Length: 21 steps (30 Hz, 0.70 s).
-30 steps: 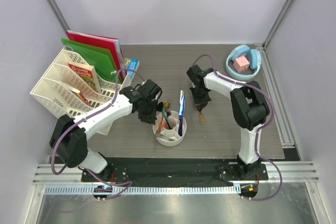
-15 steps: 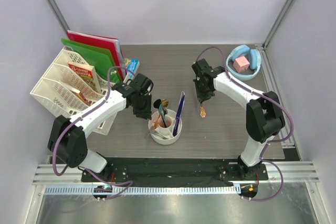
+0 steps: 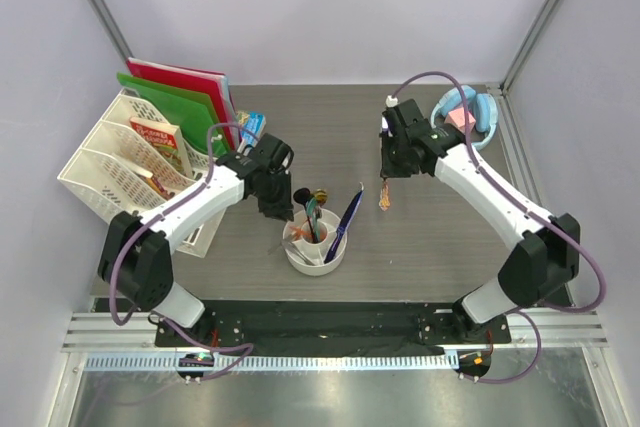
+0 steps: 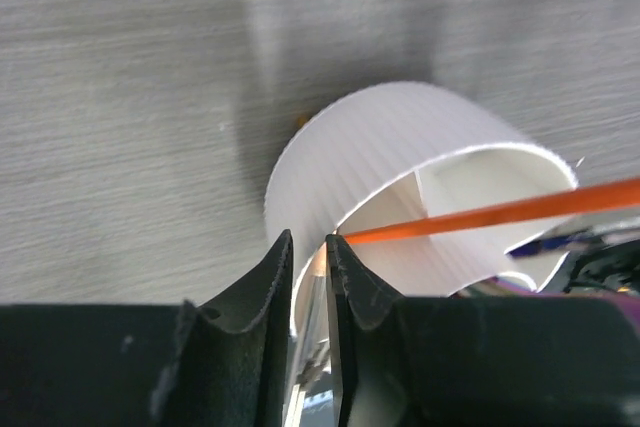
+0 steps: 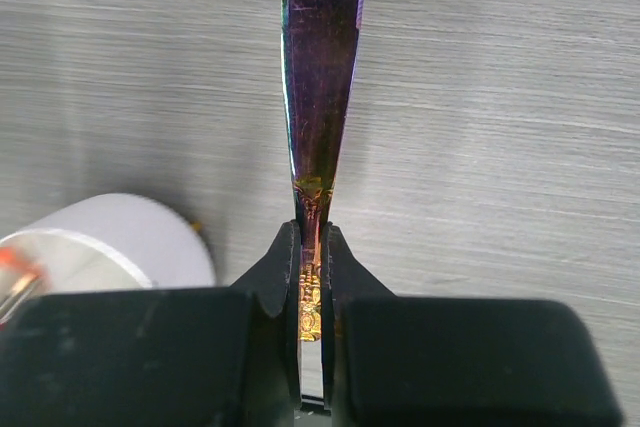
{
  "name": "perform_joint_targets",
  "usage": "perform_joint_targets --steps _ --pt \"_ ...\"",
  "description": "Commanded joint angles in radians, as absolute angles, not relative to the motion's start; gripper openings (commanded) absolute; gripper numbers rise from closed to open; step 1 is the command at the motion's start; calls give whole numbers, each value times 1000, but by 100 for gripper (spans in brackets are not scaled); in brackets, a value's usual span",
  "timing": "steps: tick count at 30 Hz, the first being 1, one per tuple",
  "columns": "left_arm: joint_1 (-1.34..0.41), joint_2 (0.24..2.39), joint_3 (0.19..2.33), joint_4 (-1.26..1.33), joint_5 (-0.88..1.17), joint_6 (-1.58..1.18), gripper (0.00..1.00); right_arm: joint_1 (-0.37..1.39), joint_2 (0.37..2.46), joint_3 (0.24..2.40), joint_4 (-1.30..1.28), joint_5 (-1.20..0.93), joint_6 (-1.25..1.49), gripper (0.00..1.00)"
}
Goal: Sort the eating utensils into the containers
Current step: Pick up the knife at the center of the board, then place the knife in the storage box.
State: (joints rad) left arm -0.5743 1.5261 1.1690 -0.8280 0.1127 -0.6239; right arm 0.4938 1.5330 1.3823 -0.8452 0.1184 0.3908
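Note:
The white round cup (image 3: 316, 263), split by inner walls, stands at the table's front middle with several utensils in it. Among them are an orange chopstick (image 4: 500, 214) and a dark blue knife (image 3: 349, 219) that leans right. My left gripper (image 3: 279, 208) is just left of the cup (image 4: 400, 147). Its jaws (image 4: 308, 245) are shut on the cup's left rim. My right gripper (image 3: 391, 168) is right of the cup and raised. It (image 5: 314, 237) is shut on the gold end of an iridescent purple utensil (image 5: 320, 67), which hangs over the bare table (image 3: 384, 197).
A white lattice file rack (image 3: 110, 172) with books stands at the left, with red and green folders (image 3: 185, 97) behind it. A light blue bowl with a pink cube (image 3: 462, 120) sits at the back right. A small blue and white pack (image 3: 250, 125) lies by the rack.
My right gripper has lifted the iridescent utensil. The left gripper and the cup have shifted slightly left. The blue knife now leans further right.

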Motion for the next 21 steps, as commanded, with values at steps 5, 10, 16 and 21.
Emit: perform_joint_targets --steps 5,10,16,21 --pt "-603 1621 1210 -778 69 -698 19 607 1385 1439 -879 179 555 1" --pt "-653 1654 1233 -772 39 -736 18 712 1333 1407 -885 257 632 1" --pt "-689 1631 1218 -779 6 -750 18 773 1296 1371 -893 314 673 1" --pt "-689 1598 1212 -824 -60 -767 18 779 1296 1393 -914 334 664 1"
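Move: The right hand already holds the knife high above the board, its blade pointing forward; the white cup's middle is about 14 cm to its left, 13 cm back and 11 cm below. The blue knife leaning out of the cup has its middle some 8 cm left, 10 cm back and 5 cm below that hand. For the left hand, already at the cup's far-left rim, the cup's middle lies about 6 cm right, 5 cm back and 5 cm below. The right hand keeps its shut grip on the knife and draws back about 7 cm while going some 5 cm left and 6 cm up, nearly all of the rise in the first half, so that the knife's gold handle comes over towards the leaning blue knife on the cup's near-right side, whether they touch can't be told. Meanwhile the left hand, its fingers still nearly closed on the cup's rim, moves about 4 cm to the right and a little forward at an even height, bringing the rim round clockwise. ##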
